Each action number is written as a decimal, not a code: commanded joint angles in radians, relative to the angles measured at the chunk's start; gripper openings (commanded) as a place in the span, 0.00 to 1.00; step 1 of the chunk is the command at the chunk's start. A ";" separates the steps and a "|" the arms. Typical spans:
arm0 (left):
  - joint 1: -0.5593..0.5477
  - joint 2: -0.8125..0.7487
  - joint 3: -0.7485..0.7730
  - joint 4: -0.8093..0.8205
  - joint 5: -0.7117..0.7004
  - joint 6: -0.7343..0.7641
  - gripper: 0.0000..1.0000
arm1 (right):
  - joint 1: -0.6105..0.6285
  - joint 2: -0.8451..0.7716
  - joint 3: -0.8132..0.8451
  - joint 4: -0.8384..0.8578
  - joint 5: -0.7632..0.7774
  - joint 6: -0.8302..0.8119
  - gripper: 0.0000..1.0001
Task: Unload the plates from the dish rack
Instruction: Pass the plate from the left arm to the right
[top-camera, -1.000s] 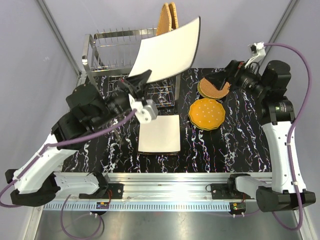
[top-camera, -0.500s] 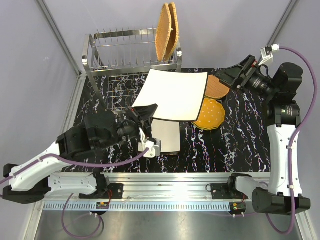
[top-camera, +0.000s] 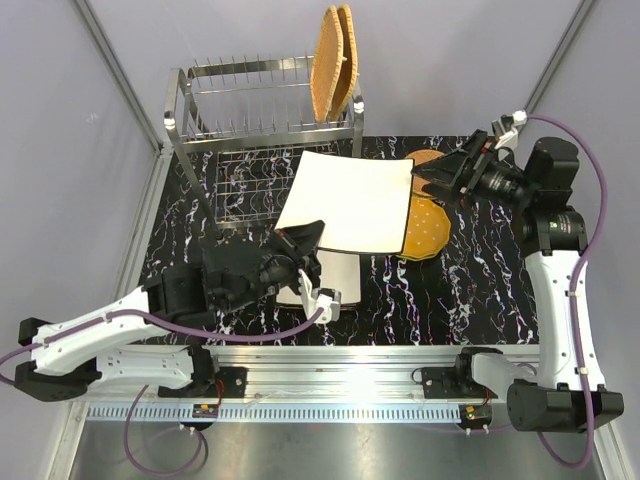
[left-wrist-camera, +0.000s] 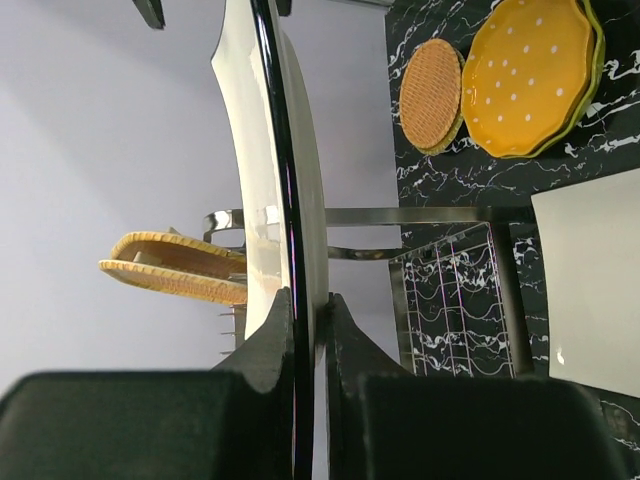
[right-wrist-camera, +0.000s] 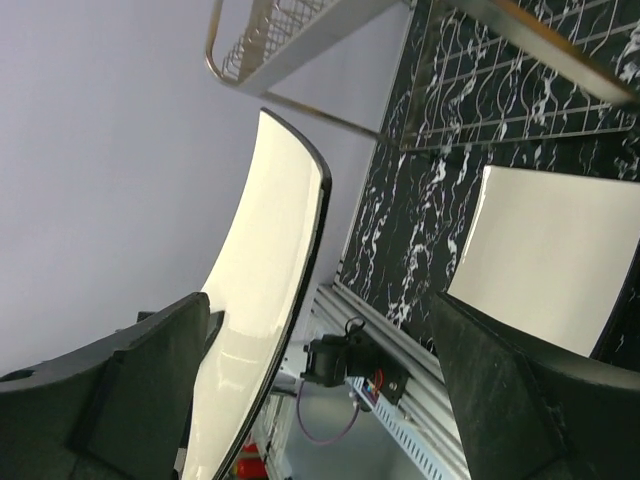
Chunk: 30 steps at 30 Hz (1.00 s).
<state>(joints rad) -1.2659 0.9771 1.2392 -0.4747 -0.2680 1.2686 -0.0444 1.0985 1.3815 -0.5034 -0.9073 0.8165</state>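
My left gripper (top-camera: 305, 240) is shut on the near edge of a white square plate (top-camera: 350, 205) with a dark rim, held tilted above the table. The left wrist view shows that plate edge-on (left-wrist-camera: 290, 150) between the left gripper (left-wrist-camera: 308, 310) fingers. Another white square plate (top-camera: 340, 278) lies on the table beneath it. Two woven tan-orange plates (top-camera: 335, 60) stand upright at the right end of the steel dish rack (top-camera: 260, 100). My right gripper (top-camera: 440, 180) is open and empty above the table's right side. In its view the held plate (right-wrist-camera: 265, 300) shows beyond the right gripper (right-wrist-camera: 320, 400).
An orange dotted scalloped plate (top-camera: 428, 230) on a lime-green one lies right of the held plate, partly covered by it. A round woven plate (top-camera: 425, 157) lies behind it, under my right gripper. The rack's lower wire shelf (top-camera: 245, 180) is at the back left.
My left arm has pulled back toward the near edge, carrying the white plate away from the rack and lower over the table. My right gripper is still over the round woven plate, just starting to close.
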 joint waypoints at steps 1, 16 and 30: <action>-0.027 -0.026 0.008 0.335 -0.106 0.043 0.00 | 0.038 0.006 -0.028 -0.003 -0.012 0.029 0.97; -0.073 0.049 -0.087 0.453 -0.269 0.034 0.00 | 0.213 0.073 -0.119 0.060 -0.015 0.108 0.58; -0.086 0.006 -0.199 0.512 -0.312 -0.237 0.47 | 0.202 0.086 -0.266 0.324 -0.106 0.180 0.00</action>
<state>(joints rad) -1.3483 1.0569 1.0401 -0.2131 -0.5217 1.1751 0.1600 1.1927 1.1423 -0.3664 -0.9375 1.0061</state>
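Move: The white plate is already pinched at one edge by my left hand, its middle some 6 cm ahead, 7 cm right and level. My open right hand, which it goes to, is about 10 cm ahead and 18 cm right. From my right hand the plate's middle is about 13 cm left, 4 cm back, 3 cm lower. On the table, roughly 38 cm under that hand, the yellow plate lies 8 cm ahead and 1 cm right, the orange wicker plate 20 cm ahead and 4 cm right. My right hand sinks about 9 cm and comes some 6 cm left, twisting, to bring its open fingers over the plate's right-hand edge, then pinches that edge. My left hand keeps its grip, easing the plate down about 5 cm and slightly right and forward while turning about 10 degrees counter-clockwise; only after the right has closed do its fingers part. ##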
